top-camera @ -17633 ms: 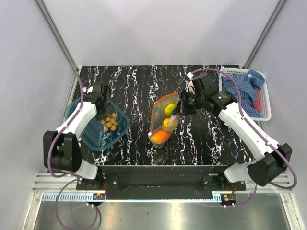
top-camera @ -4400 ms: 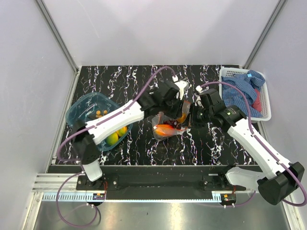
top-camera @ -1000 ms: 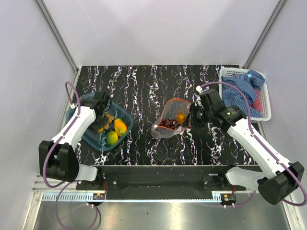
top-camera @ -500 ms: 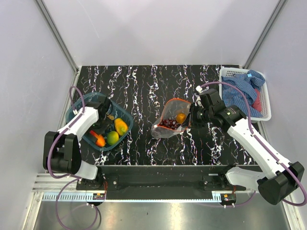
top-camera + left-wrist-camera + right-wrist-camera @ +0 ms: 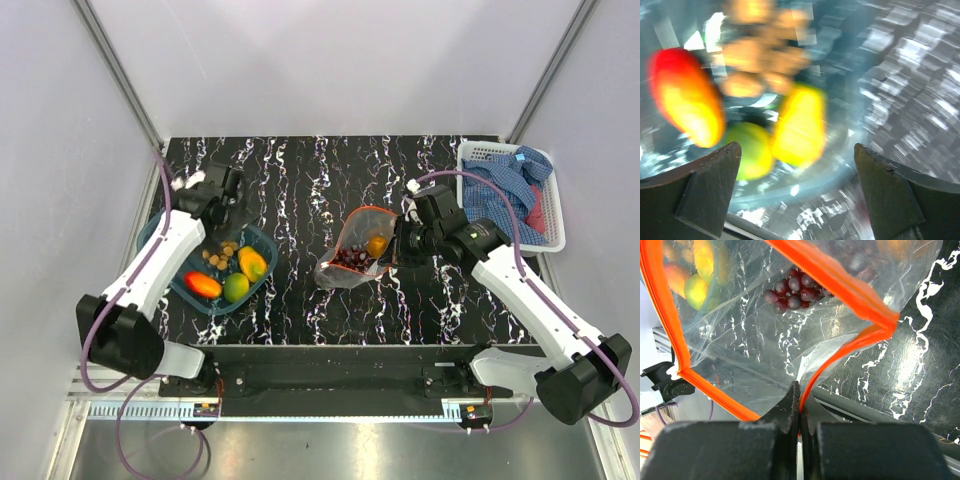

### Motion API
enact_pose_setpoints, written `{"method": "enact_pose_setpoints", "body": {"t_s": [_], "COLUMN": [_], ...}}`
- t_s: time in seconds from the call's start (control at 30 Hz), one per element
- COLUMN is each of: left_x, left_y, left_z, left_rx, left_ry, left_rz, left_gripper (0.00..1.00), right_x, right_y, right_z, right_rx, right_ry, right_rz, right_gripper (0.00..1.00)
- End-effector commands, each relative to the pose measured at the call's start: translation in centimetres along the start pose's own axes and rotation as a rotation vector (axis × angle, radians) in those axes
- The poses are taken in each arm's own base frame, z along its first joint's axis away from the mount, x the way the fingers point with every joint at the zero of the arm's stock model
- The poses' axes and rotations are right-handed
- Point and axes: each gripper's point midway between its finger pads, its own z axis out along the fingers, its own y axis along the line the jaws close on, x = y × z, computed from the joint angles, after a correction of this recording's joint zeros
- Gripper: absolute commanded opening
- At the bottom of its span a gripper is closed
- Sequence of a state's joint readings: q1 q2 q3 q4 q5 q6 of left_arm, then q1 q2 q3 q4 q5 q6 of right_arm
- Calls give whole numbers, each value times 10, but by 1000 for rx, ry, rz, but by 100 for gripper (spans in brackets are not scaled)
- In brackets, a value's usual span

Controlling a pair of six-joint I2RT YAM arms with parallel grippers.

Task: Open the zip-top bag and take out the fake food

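Note:
The zip-top bag (image 5: 352, 252) lies open mid-table, its orange-red strip spread wide. My right gripper (image 5: 394, 246) is shut on the strip at the bag's right edge (image 5: 805, 392). Dark purple grapes (image 5: 792, 290) and an orange (image 5: 377, 245) are inside the bag. My left gripper (image 5: 232, 192) hangs open and empty over the far edge of the blue tub (image 5: 160, 232). The tub holds a red-orange fruit (image 5: 687, 97), a green one (image 5: 752, 155), a yellow one (image 5: 800, 125) and tan balls (image 5: 760, 55), all blurred in the left wrist view.
A white basket (image 5: 553, 235) with a blue checked cloth (image 5: 505, 185) stands at the back right corner. Grey walls close in the table on three sides, and the tub sits close to the left wall.
My left gripper opened and let a red-orange fruit drop into the tub, then rose and swung toward the tub's far edge. The right gripper moved a little down and across, and the bag changed shape as fruit came out.

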State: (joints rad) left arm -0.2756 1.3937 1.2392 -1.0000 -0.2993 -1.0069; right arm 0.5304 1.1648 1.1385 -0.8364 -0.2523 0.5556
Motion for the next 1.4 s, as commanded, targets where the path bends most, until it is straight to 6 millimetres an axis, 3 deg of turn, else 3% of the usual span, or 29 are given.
{"method": "enact_pose_setpoints", "body": {"t_s": [0.0,0.07,0.13,0.23,0.33,0.43,0.47,0.6,0.67,0.77,1.03,1.13,1.3,1.37], "left_x": [2,9,30,61,87,114,123,127,135,151,191,193,218,219], "left_y": [-94,-135,-172,-198,-208,-211,-212,-206,-205,-210,-212,-210,-206,-202], "left_z": [-77,-112,-162,-218,-248,-255,-254,-228,-221,-213,-146,-127,-101,-92], "left_rx": [431,646,901,1165,1282,1309,1304,1158,1119,1086,894,827,783,742], "left_ry": [-57,-105,-156,-190,-196,-176,-165,-173,-153,-127,20,23,125,140], "left_rz": [181,292,420,556,690,801,823,844,883,964,1095,1096,1141,1125], "left_gripper": [93,87,82,77,71,64,61,51,48,46,33,29,29,30], "right_x": [-8,-8,-10,-12,-17,-22,-23,-29,-27,-19,-11,-5,-1,0], "right_y": [8,8,10,18,31,47,55,78,80,76,59,51,47,49], "right_z": [-3,-3,-4,-6,-8,-11,-14,-27,-29,-24,-26,-25,-24,-20], "right_rx": [-20,-20,-25,-55,-106,-162,-194,-296,-317,-317,-252,-223,-214,-221], "right_ry": [-18,-18,-22,-16,2,17,24,8,9,37,17,26,42,66], "right_rz": [-19,-19,-23,-46,-65,-73,-77,-96,-94,-77,-55,-49,-67,-77], "right_gripper": [0,0,0,0,0,0,0,0,0,0,0,0,0,0]}}
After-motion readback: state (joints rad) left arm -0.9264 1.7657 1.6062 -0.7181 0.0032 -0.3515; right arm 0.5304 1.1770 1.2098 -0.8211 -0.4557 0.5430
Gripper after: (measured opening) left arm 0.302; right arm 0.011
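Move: The fake grapes lie in the open bag, about 29 cm to the left hand's right, 5 cm back and 13 cm below it. The orange is about 6 cm right of the grapes and 3 cm farther out, at about their height. Under the left hand, the mango is 7 cm back with no sideways offset, about 12 cm down. The right hand, pinching the bag's rim, has the grapes 9 cm to its left, 3 cm ahead and 18 cm below. Towards the grapes in the bag, the left hand leaves the bin of food, sweeping some 30 cm right in an arc that climbs and then drops steeply to the bag's mouth, turning about 75 degrees clockwise while its fingers narrow from wide to about a third open. The right hand keeps its pinch on the rim, lifting it and carrying it left about 4 cm each, then easing back slightly. ##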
